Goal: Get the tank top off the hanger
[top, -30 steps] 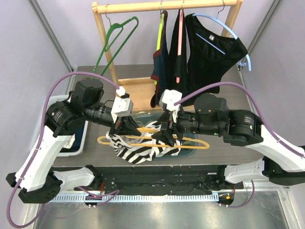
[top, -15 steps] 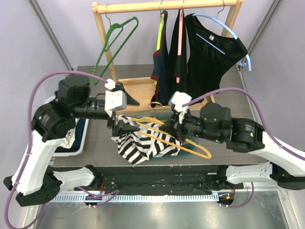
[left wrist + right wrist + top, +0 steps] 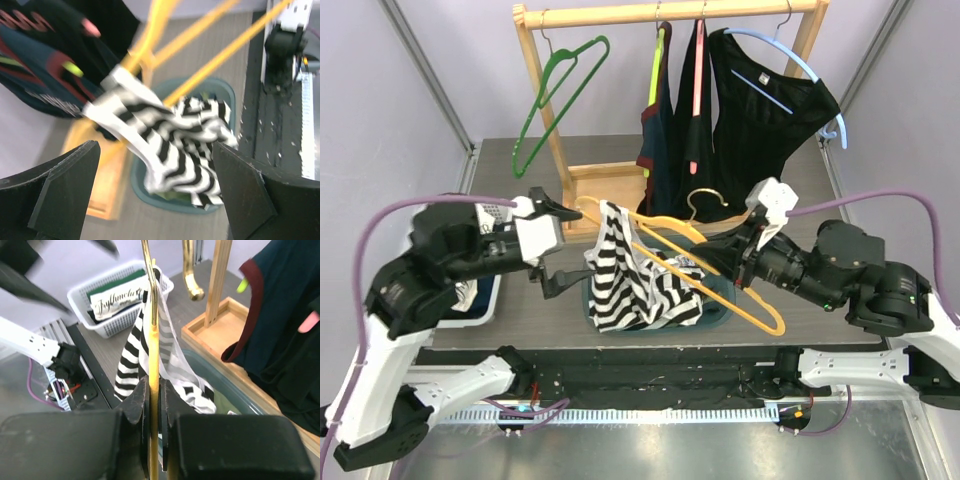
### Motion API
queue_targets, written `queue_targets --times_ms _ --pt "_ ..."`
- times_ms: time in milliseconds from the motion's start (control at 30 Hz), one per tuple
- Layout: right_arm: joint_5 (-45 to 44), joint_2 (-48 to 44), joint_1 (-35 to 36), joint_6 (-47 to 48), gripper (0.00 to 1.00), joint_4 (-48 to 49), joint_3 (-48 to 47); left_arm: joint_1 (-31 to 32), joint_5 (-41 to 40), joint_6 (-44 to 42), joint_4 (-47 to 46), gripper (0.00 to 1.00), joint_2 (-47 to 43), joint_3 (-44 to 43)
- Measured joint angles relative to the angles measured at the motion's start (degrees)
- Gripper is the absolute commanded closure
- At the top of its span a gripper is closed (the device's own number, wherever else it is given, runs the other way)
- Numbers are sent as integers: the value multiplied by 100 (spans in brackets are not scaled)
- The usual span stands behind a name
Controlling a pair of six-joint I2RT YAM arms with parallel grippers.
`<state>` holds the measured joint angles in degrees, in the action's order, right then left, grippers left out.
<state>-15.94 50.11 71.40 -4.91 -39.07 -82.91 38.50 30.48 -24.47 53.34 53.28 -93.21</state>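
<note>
The zebra-striped tank top (image 3: 632, 285) hangs by a strap from the left end of the orange hanger (image 3: 665, 228), its bottom sagging into the teal bin (image 3: 718, 316). My right gripper (image 3: 742, 252) is shut on the hanger's upper arm; in the right wrist view both pads clamp the yellow-orange hanger (image 3: 152, 315) at the right gripper (image 3: 155, 386), with the tank top (image 3: 134, 356) beyond. My left gripper (image 3: 558, 246) stands open, left of the garment and apart from it. In the left wrist view the blurred tank top (image 3: 172, 137) hangs between and beyond the wide fingers (image 3: 60, 192).
A wooden rack (image 3: 665, 13) at the back carries a green hanger (image 3: 560, 85), dark garments (image 3: 750, 120) and a blue hanger (image 3: 790, 62). Its wooden base (image 3: 610, 185) sits behind the bin. A white basket (image 3: 488, 290) of folded clothes stands at the left.
My left gripper opened, let go of the hanger and drew back to the left. My right gripper shut on the hanger and lifted it up and right, garment dangling.
</note>
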Motion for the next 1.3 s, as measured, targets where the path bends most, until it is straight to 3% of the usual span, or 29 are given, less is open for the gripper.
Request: queue_targets --times_ms 133,500,533,633,667,733,767,867,1000,1300 --pt "-63 -13 0 2 99 2 -254 0 -223 96 -7 0 70 610" --pt "-57 15 0 4 99 2 -302 -2 -437 586 -562 9 404 688" --pt "-48 15 0 4 99 2 -302 -2 -435 623 -627 12 417 688" --pt "-35 31 0 9 99 2 -302 -2 -424 743 -785 33 514 686" --pt "-33 37 0 11 99 4 -302 -7 -402 796 -811 48 553 686" --pt "-24 55 0 20 99 7 -302 -24 -326 872 -861 63 675 662" --pt "-20 59 0 22 99 7 -302 -28 -297 903 -883 75 741 643" --pt "-17 63 0 24 99 7 -297 -39 -236 964 -935 88 861 616" --pt "-24 22 0 24 99 7 -269 -83 -219 957 -938 99 879 555" --pt "-142 -190 0 0 99 -214 -264 -302 -240 955 -898 100 848 -155"
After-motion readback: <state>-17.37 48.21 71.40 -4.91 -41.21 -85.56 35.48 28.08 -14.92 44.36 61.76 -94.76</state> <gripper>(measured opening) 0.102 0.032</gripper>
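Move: The tank top's upper end hangs over the yellow hanger's left arm, about 5 cm ahead of the open left hand, 4 cm to its right and 3 cm lower. The yellow hanger's middle lies some 13 cm to the left hand's right, level ahead and 2 cm lower; the teal bin is about 12 cm right, 4 cm back and 25 cm below. From the right hand, gripping the hanger, that cloth end is 17 cm left, 7 cm ahead, roughly level. Left hand dips, reaches about 6 cm forward, pinches the tank top, lifts 4 cm; right keeps hold of the hanger. ##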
